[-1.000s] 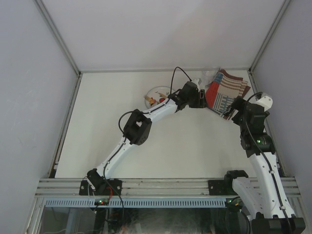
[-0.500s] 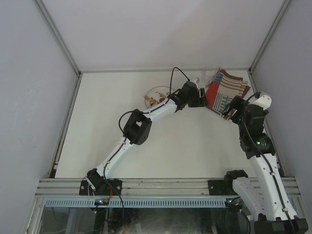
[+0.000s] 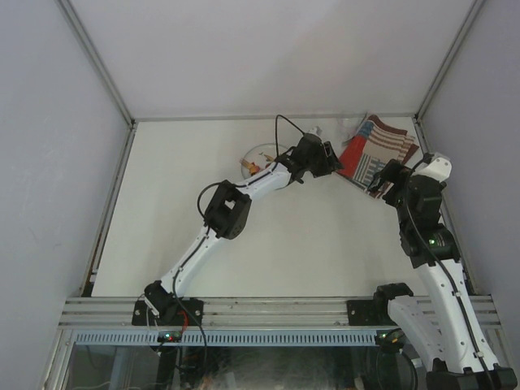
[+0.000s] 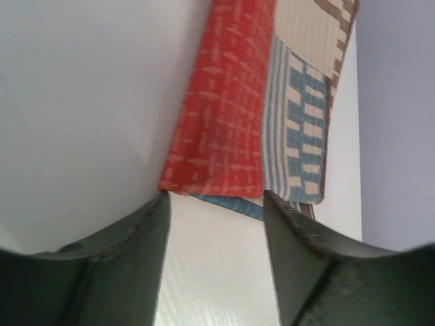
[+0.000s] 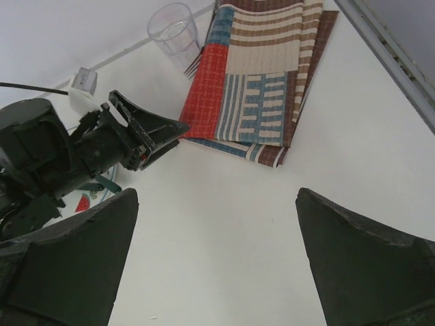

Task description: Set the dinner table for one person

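The dinner table is a plain off-white top. A folded striped placemat in red, white and blue lies at its far right corner. My left gripper reaches up to the placemat's near left edge. In the left wrist view the left gripper is open, bare table shows between its fingers, and the placemat's red fold lies just past the tips. My right gripper hangs wide open above bare table, a little short of the placemat. Nothing is held.
A clear plastic cup stands at the placemat's far left corner, with fork tines showing beside it. A plate with small coloured pieces lies partly under the left arm. An aluminium rail borders the table right of the placemat.
The left gripper has shifted slightly farther back along the placemat's edge. The right wrist has edged a little toward the placemat.
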{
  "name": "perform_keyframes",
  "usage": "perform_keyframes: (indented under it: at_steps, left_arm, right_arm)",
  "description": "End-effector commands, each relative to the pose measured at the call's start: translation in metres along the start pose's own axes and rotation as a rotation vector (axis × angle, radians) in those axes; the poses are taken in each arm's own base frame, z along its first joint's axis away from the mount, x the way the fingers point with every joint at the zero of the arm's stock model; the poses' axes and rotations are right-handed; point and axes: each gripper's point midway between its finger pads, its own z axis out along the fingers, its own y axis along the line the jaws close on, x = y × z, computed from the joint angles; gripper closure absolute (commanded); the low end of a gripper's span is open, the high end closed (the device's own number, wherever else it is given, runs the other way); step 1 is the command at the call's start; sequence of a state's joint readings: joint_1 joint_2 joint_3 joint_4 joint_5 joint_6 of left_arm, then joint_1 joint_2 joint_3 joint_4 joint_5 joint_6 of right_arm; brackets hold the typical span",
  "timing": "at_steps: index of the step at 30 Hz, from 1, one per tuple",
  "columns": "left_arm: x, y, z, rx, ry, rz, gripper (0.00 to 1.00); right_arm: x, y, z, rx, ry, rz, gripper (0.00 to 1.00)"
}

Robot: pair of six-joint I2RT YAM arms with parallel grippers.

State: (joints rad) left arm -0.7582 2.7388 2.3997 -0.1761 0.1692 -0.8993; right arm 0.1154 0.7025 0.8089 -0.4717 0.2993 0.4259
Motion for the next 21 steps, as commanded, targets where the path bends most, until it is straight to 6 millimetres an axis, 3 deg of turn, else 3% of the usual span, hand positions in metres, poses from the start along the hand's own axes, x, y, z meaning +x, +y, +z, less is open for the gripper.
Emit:
perform_keyframes:
  at_steps: [1,3,6,9,12,17,21]
  left_arm:
    - [-0.029,-0.001,0.005,0.045,-0.052,-0.112,0.55]
    - [-0.025,0.001,0.004,0.037,-0.029,-0.124,0.82]
    - [-0.008,0.004,-0.002,0.022,0.049,-0.146,0.98]
    - [0.01,0.013,-0.018,-0.066,0.081,-0.053,1.0]
    - [0.012,0.017,-0.042,-0.182,0.032,0.105,1.0]
    - [0.02,0.01,-0.066,-0.203,0.045,0.186,1.0]
    - [0.023,-0.001,-0.092,-0.237,0.02,0.283,1.0]
  right_arm:
    - [-0.033,0.017,-0.013,-0.066,-0.09,0.011,0.0]
    - [-0.029,0.014,-0.012,-0.048,-0.074,0.003,0.0]
    - [-0.021,0.01,-0.01,-0.027,-0.043,-0.007,0.0]
    - [-0.014,0.007,-0.003,-0.017,-0.036,-0.012,0.0]
    - [-0.002,0.006,0.016,-0.001,-0.016,-0.039,0.0]
    - [0.025,0.001,0.068,0.05,0.09,-0.079,0.0]
    - [0.039,-0.006,0.116,0.067,0.207,0.017,0.03]
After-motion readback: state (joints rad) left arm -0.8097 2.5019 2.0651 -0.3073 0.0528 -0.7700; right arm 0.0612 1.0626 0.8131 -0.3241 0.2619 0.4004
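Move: The napkin's near-left red corner lies just past the left fingertips, about 2 cm ahead, 1 cm right and 3 cm below. The napkin's middle is some 6 cm ahead and 12 cm right, the glass 16 cm ahead and 6 cm right, the plate about 24 cm left, level with that hand. From the right hand the napkin's middle is roughly 25 cm ahead, 4 cm right and 22 cm below. Left fingers shut by the napkin corner, retreat back-left some 8 cm; open right hand sinks forward towards napkin. ##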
